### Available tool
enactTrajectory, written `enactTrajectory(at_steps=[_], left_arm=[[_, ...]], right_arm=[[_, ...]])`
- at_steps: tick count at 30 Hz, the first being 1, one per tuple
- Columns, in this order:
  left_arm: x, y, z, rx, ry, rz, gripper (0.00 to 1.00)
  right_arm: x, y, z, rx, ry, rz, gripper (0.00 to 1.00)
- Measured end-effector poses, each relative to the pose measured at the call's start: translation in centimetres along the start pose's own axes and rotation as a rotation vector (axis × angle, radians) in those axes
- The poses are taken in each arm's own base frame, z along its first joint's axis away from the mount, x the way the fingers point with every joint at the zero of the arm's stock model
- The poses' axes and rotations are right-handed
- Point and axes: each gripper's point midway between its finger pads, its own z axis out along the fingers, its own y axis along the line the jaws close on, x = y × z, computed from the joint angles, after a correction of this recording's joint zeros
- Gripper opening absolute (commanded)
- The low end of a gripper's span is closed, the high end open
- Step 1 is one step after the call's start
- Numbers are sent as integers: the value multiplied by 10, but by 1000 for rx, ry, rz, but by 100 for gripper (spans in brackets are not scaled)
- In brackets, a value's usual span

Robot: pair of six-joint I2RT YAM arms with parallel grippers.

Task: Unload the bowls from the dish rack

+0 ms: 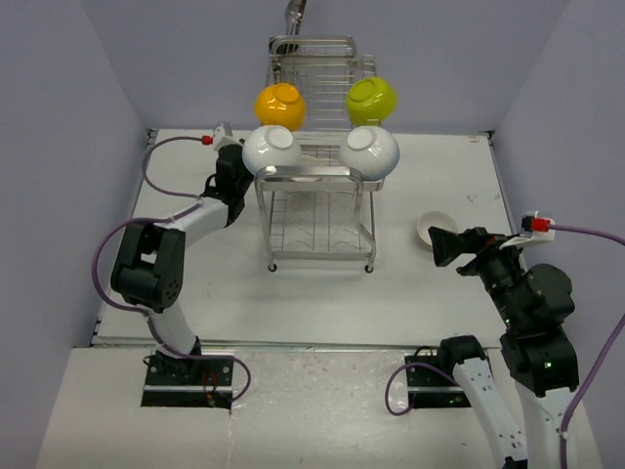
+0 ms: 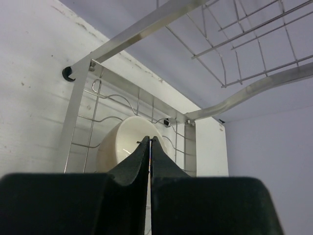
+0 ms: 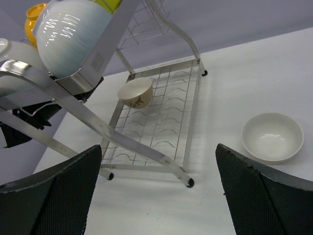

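Observation:
The chrome dish rack (image 1: 318, 231) stands mid-table. Its upper tier carries an orange-yellow bowl (image 1: 279, 106), a lime green bowl (image 1: 372, 99) and two white bowls (image 1: 271, 149) (image 1: 370, 150). A small cream bowl (image 3: 136, 92) lies on its side on the lower tier, its mouth toward my left gripper (image 2: 149, 141). That gripper is shut with nothing between its fingers, just short of the cream bowl (image 2: 124, 144), at the rack's left side (image 1: 238, 182). My right gripper (image 3: 157, 152) hangs open right of the rack (image 1: 444, 245), beside a white bowl (image 3: 272, 137) on the table.
The rack's slanted chrome leg (image 3: 122, 142) and black foot (image 3: 190, 182) lie just ahead of the right gripper. The upper tier's bars (image 2: 146, 24) pass over the left gripper. Walls close the table at the back and on both sides.

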Motion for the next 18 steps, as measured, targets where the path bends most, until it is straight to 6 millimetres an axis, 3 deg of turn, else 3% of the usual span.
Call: enactTrajectory(at_steps=[7, 12, 18], left_arm=[[-5, -6, 4, -4, 15, 21, 0], [-1, 1, 11, -81, 57, 73, 29], [13, 20, 18, -197, 147, 141, 50]], right_arm=[[0, 0, 0, 0, 0, 0, 99], [0, 0, 0, 0, 1, 0, 99], [1, -1, 1, 1, 3, 1, 99]])
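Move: The last small bowl stands on the rack's bottom tier, about 7 cm ahead of the left hand, 7 cm to its right and some 13 cm below. On the upper tier, the left white bowl hangs nearly overhead, about 6 cm back, 1 cm right and 9 cm up; the orange bowl is some 4 cm ahead, 2 cm right and 10 cm up. From the idle right hand the small bowl lies about 39 cm ahead, 29 cm left and 29 cm below. Clear of the small bowl and under the upper tier, the left hand first lifts about 1 cm, then turns back and sinks nearly 4 cm towards the bowl, easing only about a centimetre forward. On the way down its fingers tip downward and its left side rolls up, some 15 degrees in all, while the shut gripper opens to a little under half, bringing the fingertips to line up either side of the bowl's rim, still short of it. ##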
